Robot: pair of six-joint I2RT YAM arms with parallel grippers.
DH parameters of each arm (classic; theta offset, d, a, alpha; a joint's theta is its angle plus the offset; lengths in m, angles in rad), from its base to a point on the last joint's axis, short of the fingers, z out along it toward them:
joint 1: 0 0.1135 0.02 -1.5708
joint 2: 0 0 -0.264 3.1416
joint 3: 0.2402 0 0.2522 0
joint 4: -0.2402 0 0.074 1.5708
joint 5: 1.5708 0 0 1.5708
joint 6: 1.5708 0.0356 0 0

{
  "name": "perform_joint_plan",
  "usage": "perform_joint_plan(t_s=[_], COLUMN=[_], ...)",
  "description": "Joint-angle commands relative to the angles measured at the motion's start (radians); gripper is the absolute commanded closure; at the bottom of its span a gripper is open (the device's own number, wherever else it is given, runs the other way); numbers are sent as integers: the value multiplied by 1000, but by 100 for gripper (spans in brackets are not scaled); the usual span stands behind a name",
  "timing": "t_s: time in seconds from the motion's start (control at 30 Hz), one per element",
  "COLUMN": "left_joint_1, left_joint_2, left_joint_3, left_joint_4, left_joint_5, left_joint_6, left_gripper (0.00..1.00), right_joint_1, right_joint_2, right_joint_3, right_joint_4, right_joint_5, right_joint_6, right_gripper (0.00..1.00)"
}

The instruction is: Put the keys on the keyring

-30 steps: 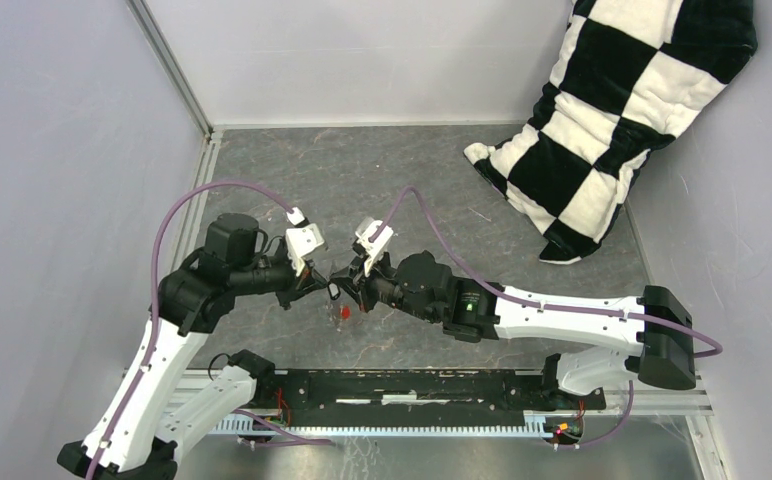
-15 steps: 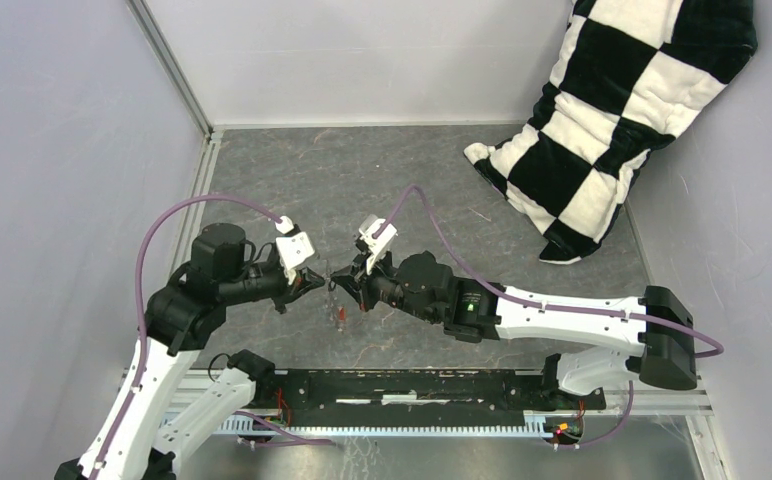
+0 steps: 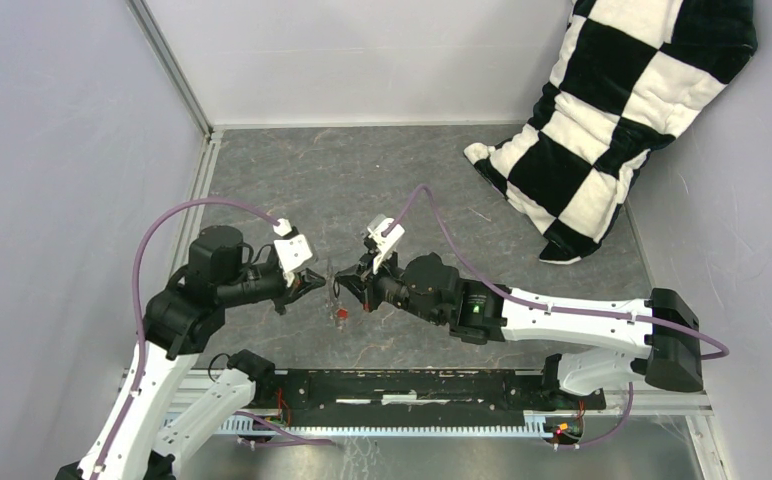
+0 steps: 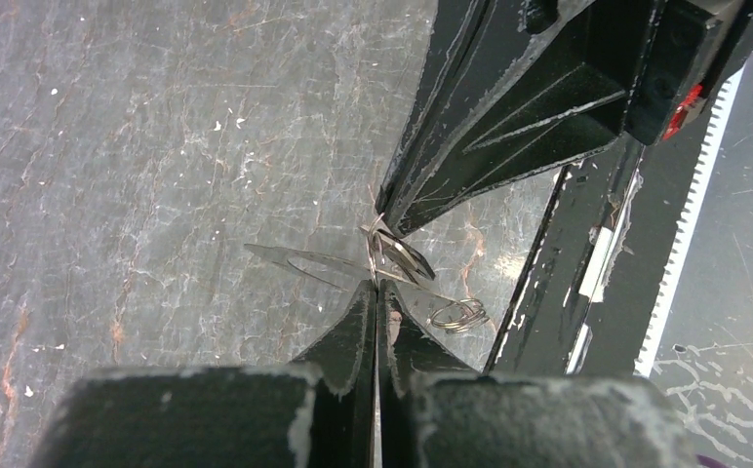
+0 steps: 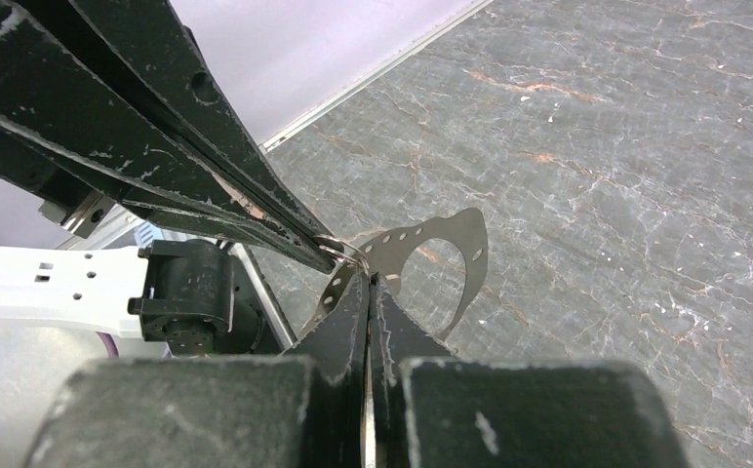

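Note:
In the right wrist view my right gripper point(image 5: 368, 280) is shut on the keyring point(image 5: 429, 244), a thin flat grey metal hoop with small holes along one side, held above the table. My left gripper point(image 4: 375, 285) is shut on a small wire ring point(image 4: 399, 251) at the hoop's edge, and the hoop shows edge-on point(image 4: 290, 261). The left fingers point(image 5: 207, 180) meet that wire ring point(image 5: 341, 246) just in front of my right jaws. In the top view both grippers, left point(image 3: 315, 282) and right point(image 3: 350, 290), meet tip to tip. The red-headed key point(image 3: 342, 314) shows just below them. The black key is not discernible.
A small wire ring point(image 4: 457, 314) of the keyring is held above the grey marbled table point(image 3: 412, 180) below the left jaws. The black rail with a white toothed strip point(image 3: 412, 400) runs along the near edge. A black-and-white checked pillow point(image 3: 612, 110) leans at the back right.
My left arm has turned its gripper slightly. My right wrist has shifted slightly right. Both grippers stay shut, tips together.

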Motion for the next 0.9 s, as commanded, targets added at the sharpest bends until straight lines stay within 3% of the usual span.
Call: perform_joint_plan(t_s=[0.0, 0.17, 0.6, 0.7, 0.87], left_joint_1=[1, 1, 0, 1, 1], left_joint_2=[-25, -51, -56, -51, -41], left_joint_3=[-1, -11, 9, 13, 35], left_joint_4=[70, 107, 132, 132, 102], left_joint_5=[55, 69, 128, 150, 208], left_joint_6=[29, 27, 23, 23, 56], left_gripper=[98, 98, 98, 98, 98], right_joint_1=[-17, -32, -97, -105, -134], right_joint_2=[-30, -30, -159, -149, -179], right_joint_3=[-16, -20, -99, -56, -10], right_joint_4=[39, 55, 85, 36, -3], right_joint_5=[-1, -62, -244, -329, -483], right_joint_6=[20, 28, -28, -80, -230], right_gripper=[100, 98, 65, 55, 49])
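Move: Just to the left of the right fingertips, about 2 cm off and 1 cm farther out at the same height, is the keyring, pinched at the left fingertips some 1 cm to the left hand's right. From the right hand, the black key is about 1 cm left, 1 cm back and 2 cm down; the metal plate hangs 2 cm left, 1 cm ahead and 5 cm below. The red key is roughly 3 cm back, level sideways and 9 cm down. Opening from shut to about half wide, the right fingers let go at the ring's edge beside the black key and draw away from it, about 3 cm to the right and 2 cm up, then ease back slightly as the wrist turns some 10 degrees counter-clockwise. The left hand keeps its pinch on the keyring, lifting it about 2 cm while drifting back and right. ##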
